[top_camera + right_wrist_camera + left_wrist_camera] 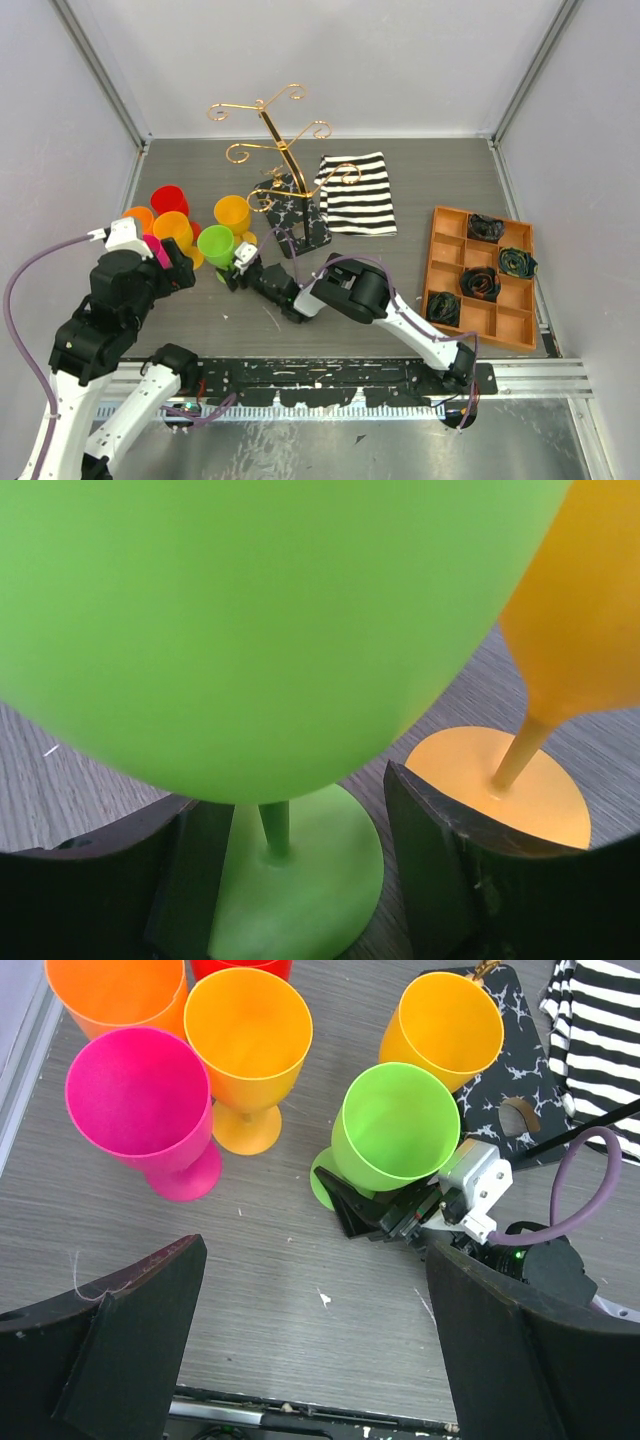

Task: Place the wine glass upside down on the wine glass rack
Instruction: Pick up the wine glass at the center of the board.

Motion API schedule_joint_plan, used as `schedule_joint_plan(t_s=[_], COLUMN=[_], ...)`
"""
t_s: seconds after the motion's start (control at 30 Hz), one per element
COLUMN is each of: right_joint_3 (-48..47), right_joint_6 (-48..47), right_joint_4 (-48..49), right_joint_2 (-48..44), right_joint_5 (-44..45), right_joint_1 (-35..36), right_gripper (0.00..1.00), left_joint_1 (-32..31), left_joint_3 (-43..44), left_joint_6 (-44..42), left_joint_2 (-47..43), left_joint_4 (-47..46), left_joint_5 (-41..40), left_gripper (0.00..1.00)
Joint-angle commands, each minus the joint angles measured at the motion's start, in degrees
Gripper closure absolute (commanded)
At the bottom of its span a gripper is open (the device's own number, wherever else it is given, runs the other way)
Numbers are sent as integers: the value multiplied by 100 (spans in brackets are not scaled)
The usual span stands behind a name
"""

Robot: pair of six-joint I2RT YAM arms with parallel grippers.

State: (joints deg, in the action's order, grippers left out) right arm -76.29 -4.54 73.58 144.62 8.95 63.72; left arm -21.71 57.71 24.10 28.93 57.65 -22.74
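The green wine glass (215,243) (395,1125) (250,610) stands upright on the table. My right gripper (236,276) (300,830) reaches low from the right. Its fingers (440,850) stand on either side of the thin green stem, just above the round foot, with a gap on each side, so it is open. My left gripper (172,265) (315,1255) hangs wide open and empty over the other glasses, left of the green glass. The gold wire wine glass rack (285,160) stands on its black marbled base (295,220) (510,1070) behind the glass.
A pink glass (140,1095), orange glasses (248,1035) and a yellow-orange glass (450,1020) (575,610) crowd around the green one. A striped cloth (357,193) lies right of the rack. An orange compartment tray (445,215) sits at far right.
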Motion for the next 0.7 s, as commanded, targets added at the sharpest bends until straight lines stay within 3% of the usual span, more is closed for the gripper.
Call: schedule_joint_plan(t_s=[0.0,0.4,0.67], right_joint_3=[-281,-449,-541], right_joint_6=[93,243,258], right_joint_4=[278,78,-50], right_joint_2=[-22,-11,23], right_joint_5=[-16,-49,-43], right_joint_1=[-18,-57,-62], right_gripper=[36,41,68], left_joint_1=[56,99,127], left_joint_3=[-76,-85,-87], left_joint_6=[-54,-71,-81], left_joint_2=[64,85,102], left_joint_4=[-196,-219,-227], left_joint_5=[87,145,170], left_gripper=[2,2,2])
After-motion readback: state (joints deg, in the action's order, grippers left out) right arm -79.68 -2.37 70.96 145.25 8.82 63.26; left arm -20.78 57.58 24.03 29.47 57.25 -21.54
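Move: The right gripper's fingers straddle the green wine glass's stem: its middle is about 1 cm ahead, 2 cm left and some 3 cm above the hand, the bowl overhanging the fingers. The yellow glass stands about 9 cm ahead and 2 cm right; the orange glass, 4 cm ahead and 10 cm left. The rack's base is roughly 16 cm ahead and 13 cm right. From the left gripper the green glass lies about 14 cm ahead, 10 cm right and 19 cm below. Ease the right gripper about 1 cm forward and to the left along its fingers, staying low under the green bowl, so the stem comes deeper between the fingertips and the glass is nudged forward. Meanwhile, narrow the fingers around the stem from about two-thirds open to just over a third, faster at the end, with hardly any wrist turn. ##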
